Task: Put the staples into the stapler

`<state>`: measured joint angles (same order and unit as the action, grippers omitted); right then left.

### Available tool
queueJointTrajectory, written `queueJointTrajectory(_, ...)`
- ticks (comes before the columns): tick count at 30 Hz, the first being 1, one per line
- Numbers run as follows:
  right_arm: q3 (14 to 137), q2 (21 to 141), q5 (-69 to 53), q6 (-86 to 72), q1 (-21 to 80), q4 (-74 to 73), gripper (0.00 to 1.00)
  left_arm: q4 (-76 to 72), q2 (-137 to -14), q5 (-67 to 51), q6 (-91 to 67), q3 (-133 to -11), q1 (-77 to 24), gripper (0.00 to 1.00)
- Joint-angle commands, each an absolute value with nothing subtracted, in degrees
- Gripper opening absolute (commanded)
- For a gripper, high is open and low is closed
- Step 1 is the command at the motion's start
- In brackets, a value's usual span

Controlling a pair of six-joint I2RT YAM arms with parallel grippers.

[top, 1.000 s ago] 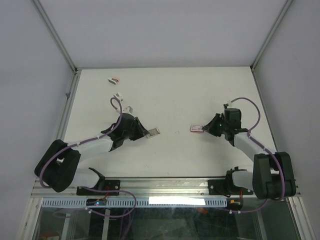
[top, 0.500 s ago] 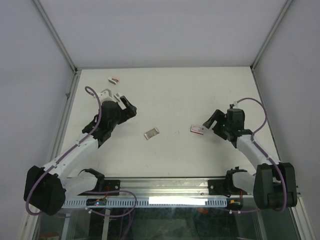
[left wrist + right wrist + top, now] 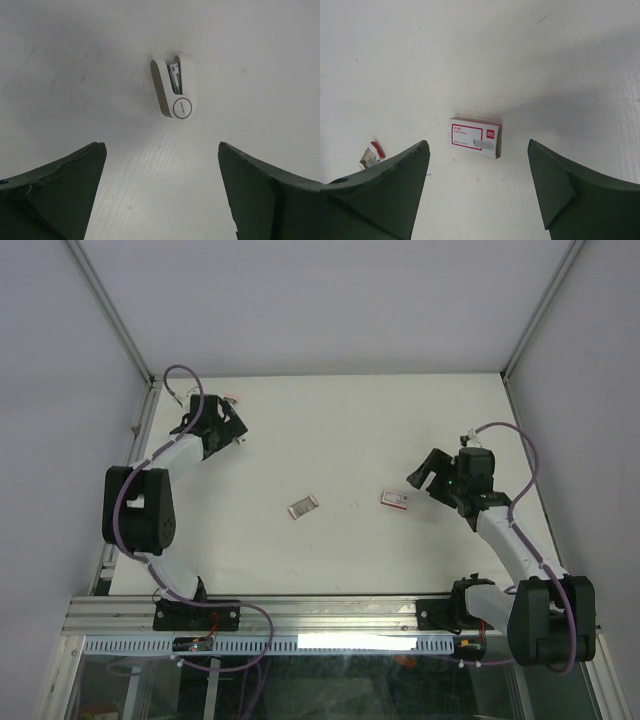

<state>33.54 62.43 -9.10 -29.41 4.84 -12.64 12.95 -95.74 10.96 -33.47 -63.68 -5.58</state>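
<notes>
The stapler (image 3: 171,90), small and white, lies on the table ahead of my left gripper (image 3: 161,146), which is open, empty and short of it. From above, the stapler (image 3: 228,398) sits at the back left, just beyond the left gripper (image 3: 230,416). The staples (image 3: 303,506) lie alone mid-table as a small grey rectangle. They also show at the left edge of the right wrist view, staples (image 3: 371,154). My right gripper (image 3: 422,472) hangs open over the red-and-white box (image 3: 474,136), not touching it.
The red-and-white box (image 3: 396,498) lies right of the staples. The left table rail (image 3: 140,440) runs close beside the left arm. White walls close in the back and both sides.
Both grippers have opened. The left arm let go of the staples and swung to the back left toward the stapler. The right gripper released the box and drew back slightly.
</notes>
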Motion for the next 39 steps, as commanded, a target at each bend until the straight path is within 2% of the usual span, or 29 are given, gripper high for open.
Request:
queueJointTrajectory(1,34.45,61.02,-13.55,-26.97,4.52,-8.89,0.82,13.27,-103.89,7.41,-33.9,-70.6,-5.83,0.99)
queueJointTrajectory(10,32.87,61.17,-17.8,-25.63,4.5,-6.88,0.82,15.1,-114.63,9.09,-31.05,-81.31,-6.54,0.97)
queueJointTrajectory(16,32.73,62.75,-19.05,-25.79,4.49,-5.73,0.81,18.56,-120.02,12.09,-27.54,-87.98,-7.43,0.88)
queueJointTrajectory(31,32.32,64.68,-21.72,-26.36,4.55,-3.73,0.79,20.53,-122.45,13.08,-23.11,-89.47,-7.95,0.38)
queueJointTrajectory(36,32.27,63.81,-24.14,-26.54,4.57,-3.63,0.79,20.74,-118.21,12.41,-22.21,-86.96,-9.95,0.16)
queueJointTrajectory(39,32.37,62.85,-26.53,-26.46,4.55,-3.98,0.79,20.51,-111.83,12.25,-23.35,-82.65,-12.35,0.06)
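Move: The stapler lies about 8 cm ahead of the open left hand, 1 cm to its right and some 8 cm lower. A red-and-white piece stands about 9 cm farther out than the stapler and 2 cm left of it. The opened staple tray lies about 14 cm behind the left hand and 17 cm to its right. From the right hand, the stapler is roughly 22 cm ahead and 45 cm to the left. Left hand drops, reaches forward about 7 cm and pinches the stapler; the open right hand drifts left 4 cm. ##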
